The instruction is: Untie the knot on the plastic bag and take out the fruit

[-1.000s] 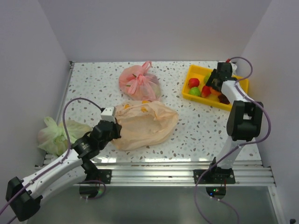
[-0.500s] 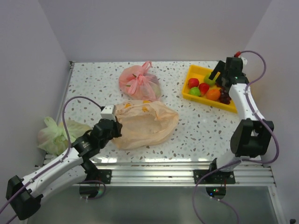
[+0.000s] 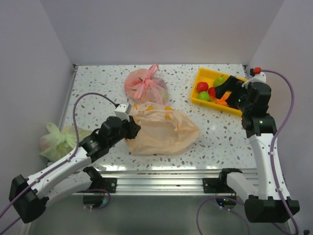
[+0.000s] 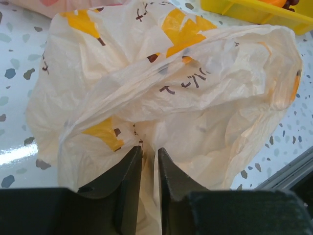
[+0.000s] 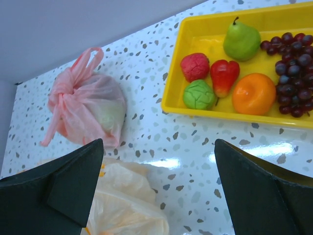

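The plastic bag [image 3: 164, 132] lies crumpled at the front middle of the table, peach film with yellow print [image 4: 195, 98]. My left gripper [image 3: 133, 128] is at its left end, and its jaws [image 4: 149, 149] pinch a fold of the film with only a narrow slit between them. The knot is not visible in any view. The fruit lies in the yellow tray [image 5: 195, 110]: a green pear [image 5: 241, 41], a red apple [image 5: 194, 66], a strawberry [image 5: 224, 76], a green apple [image 5: 199, 94], an orange [image 5: 254, 93] and grapes [image 5: 293, 49]. My right gripper [image 3: 226, 90] hangs wide open and empty [image 5: 159, 142] above the tray.
A knotted pink bag [image 3: 145, 87] sits at the back middle, also in the right wrist view [image 5: 85, 107]. A pale green bag [image 3: 58, 139] lies at the left edge. The tray [image 3: 205, 74] stands at the back right, near the wall.
My left gripper has moved right, dragging the bag with it. The right arm has swung back from the tray and risen, and its jaws have spread wider.
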`<state>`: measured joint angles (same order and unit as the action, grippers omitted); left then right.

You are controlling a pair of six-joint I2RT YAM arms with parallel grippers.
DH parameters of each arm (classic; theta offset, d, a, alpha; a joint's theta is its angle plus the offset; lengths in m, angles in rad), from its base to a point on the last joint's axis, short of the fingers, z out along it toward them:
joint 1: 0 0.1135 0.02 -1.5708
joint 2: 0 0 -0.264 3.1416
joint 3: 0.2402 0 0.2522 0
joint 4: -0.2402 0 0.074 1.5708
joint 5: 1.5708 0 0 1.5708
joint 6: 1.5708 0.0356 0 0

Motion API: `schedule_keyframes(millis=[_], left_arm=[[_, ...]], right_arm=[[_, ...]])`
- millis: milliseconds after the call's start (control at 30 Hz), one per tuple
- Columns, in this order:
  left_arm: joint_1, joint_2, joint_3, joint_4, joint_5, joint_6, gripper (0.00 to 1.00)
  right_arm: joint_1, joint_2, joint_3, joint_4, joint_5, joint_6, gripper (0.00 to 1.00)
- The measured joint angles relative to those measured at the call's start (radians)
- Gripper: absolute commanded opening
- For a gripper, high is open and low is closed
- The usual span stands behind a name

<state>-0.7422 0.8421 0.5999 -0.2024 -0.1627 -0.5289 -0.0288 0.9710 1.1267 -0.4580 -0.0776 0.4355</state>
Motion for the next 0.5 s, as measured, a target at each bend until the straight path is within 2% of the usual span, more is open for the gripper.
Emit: schedule_keyframes(millis=[33, 67, 133, 233, 267, 333, 433, 500], left_arm=[[0.0, 0.011, 0.009, 0.0, 0.003, 0.0, 0.31], [0.0, 0.019, 0.015, -0.001, 0.004, 0.0, 0.4], [0.0, 0.024, 0.019, -0.008, 0.002, -0.002, 0.48], [0.0, 0.014, 0.02, -0.031, -0.006, -0.007, 0.64], [0.0, 0.006, 0.021, -0.04, -0.009, -0.01, 0.74], [0.0, -0.021, 0.023, -0.069, -0.024, -0.011, 0.88], [0.0, -0.065, 0.051, -0.12, -0.054, -0.018, 0.99], [0.0, -0.093, 0.09, -0.158, -0.087, -0.018, 1.0]], right_arm=[[0.007, -0.006, -0.002, -0.007, -0.008, -0.003, 0.99], [0.016, -0.012, -0.002, -0.019, -0.016, -0.009, 0.99], [0.041, -0.029, 0.001, -0.045, -0.019, -0.022, 0.99], [0.074, -0.06, 0.034, -0.107, -0.006, -0.051, 0.99], [0.084, -0.071, 0.055, -0.126, 0.005, -0.061, 0.99], [0.099, -0.092, 0.104, -0.147, 0.023, -0.08, 0.99], [0.117, -0.123, 0.165, -0.166, 0.06, -0.105, 0.99], [0.13, -0.142, 0.199, -0.181, 0.086, -0.123, 0.99]])
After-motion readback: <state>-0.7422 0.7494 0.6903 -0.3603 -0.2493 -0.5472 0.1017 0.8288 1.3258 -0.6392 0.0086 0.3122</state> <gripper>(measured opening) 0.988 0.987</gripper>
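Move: Under the left hand, which has the peach bag's near-left edge between its fingers, the bag's middle lies about 6 cm ahead, 11 cm to the right and 12 cm down. The pink knotted bag is some 28 cm ahead of the left hand and 2 cm right; the green knotted bag is level with it, some 37 cm left. From the empty right hand, the peach bag's middle is about 4 cm back, 26 cm left and 27 cm down, and the yellow bin is some 18 cm ahead, 4 cm right and 29 cm down. Opening wide, the left fingers let go of the peach bag's film while the hand stays almost in place, then it rises about 3.5 cm and drifts a little left, clear of the bag. The right hand, fingers staying open, draws back from the filled bin some 6 cm, first edging left, then climbing about 8 cm as its fingertips tip up about 10 degrees. ##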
